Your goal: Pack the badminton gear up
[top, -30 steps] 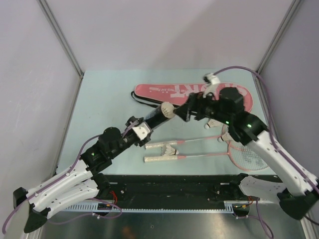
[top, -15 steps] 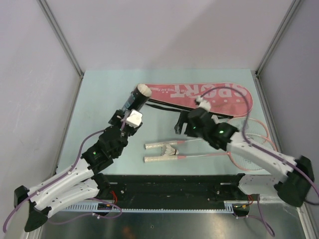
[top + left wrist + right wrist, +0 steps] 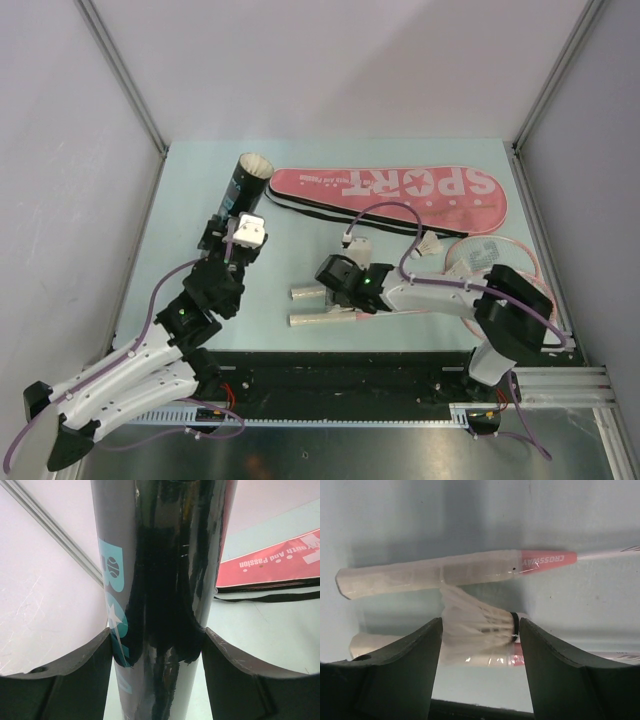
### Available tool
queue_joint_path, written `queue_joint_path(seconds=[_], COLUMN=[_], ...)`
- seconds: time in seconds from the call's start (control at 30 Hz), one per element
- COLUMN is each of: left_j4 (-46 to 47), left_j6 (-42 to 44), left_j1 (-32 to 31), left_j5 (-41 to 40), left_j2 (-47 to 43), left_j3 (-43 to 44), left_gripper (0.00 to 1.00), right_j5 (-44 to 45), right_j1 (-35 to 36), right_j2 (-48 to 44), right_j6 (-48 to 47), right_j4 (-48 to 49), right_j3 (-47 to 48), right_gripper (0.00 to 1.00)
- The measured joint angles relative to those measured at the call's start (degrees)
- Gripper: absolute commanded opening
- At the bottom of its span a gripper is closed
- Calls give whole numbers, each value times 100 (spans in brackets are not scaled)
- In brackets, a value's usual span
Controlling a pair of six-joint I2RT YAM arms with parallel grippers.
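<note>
My left gripper (image 3: 238,212) (image 3: 155,636) is shut on the black lettered tube (image 3: 247,182) (image 3: 165,555), which stands tilted with its open mouth up at the back left. Low over the table, my right gripper (image 3: 345,293) (image 3: 480,626) has a finger at each end of a white feather shuttlecock (image 3: 479,621), which lies across the lower of two white racket handles (image 3: 306,293) (image 3: 430,575). The pink racket heads (image 3: 497,262) lie at the right. The pink SPORT bag (image 3: 400,188) lies behind. Another shuttlecock (image 3: 430,247) rests beside the bag.
The bag's black strap (image 3: 300,210) (image 3: 270,597) trails on the table between the tube and the bag. Metal frame posts (image 3: 120,75) rise at the back corners. A black rail (image 3: 340,375) runs along the near edge.
The left arm swung the tube left and more upright, and the shuttlecock at its mouth still shows. The right arm came down from the bag to the handles and narrowed its jaws.
</note>
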Motion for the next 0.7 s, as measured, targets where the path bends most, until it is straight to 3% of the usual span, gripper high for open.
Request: queue_joint_path(seconds=[0.13,0.37,0.5,0.7], left_j4=[20,28,39,52], left_j6=[17,17,17,11], left_j1=[0,0,0,0], left_j5=[4,15,48,483], left_j2=[-11,-96,-105,-251], left_j3=[0,0,0,-39], left_gripper=[16,17,16,18], right_j5=[310,776,1047,1377], right_j1=[173,315,321,284], right_j2=[474,739,737,514], right_j6=[31,-122,-273,-520], right_j4=[-223,-640,-883,-1233], right_j3=[380,713,807,892], right_gripper=[64,31,1,0])
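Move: The shuttlecock between the two racket handles is right at the right hand's open fingertips, some 2 cm below and 1 cm ahead, its cork end towards the right. From it, one handle lies about 3 cm farther out and 3 cm left, the other about 3 cm nearer and 4 cm left; another shuttlecock is roughly 15 cm farther out and 22 cm right. From the left hand, the first shuttlecock is about 26 cm right, 5 cm back and 25 cm lower. The shuttlecock by the racket handles is closed on near its cork end: the right hand settles about 1 cm lower and leftward, then its fingers go from well open to fully shut as it swings back some 3 cm to the right, rising about 2.5 cm and easing forward. Meanwhile the wrist rolls roughly 15 degrees, left side dipping. The left hand keeps its grip on the raised tube. ##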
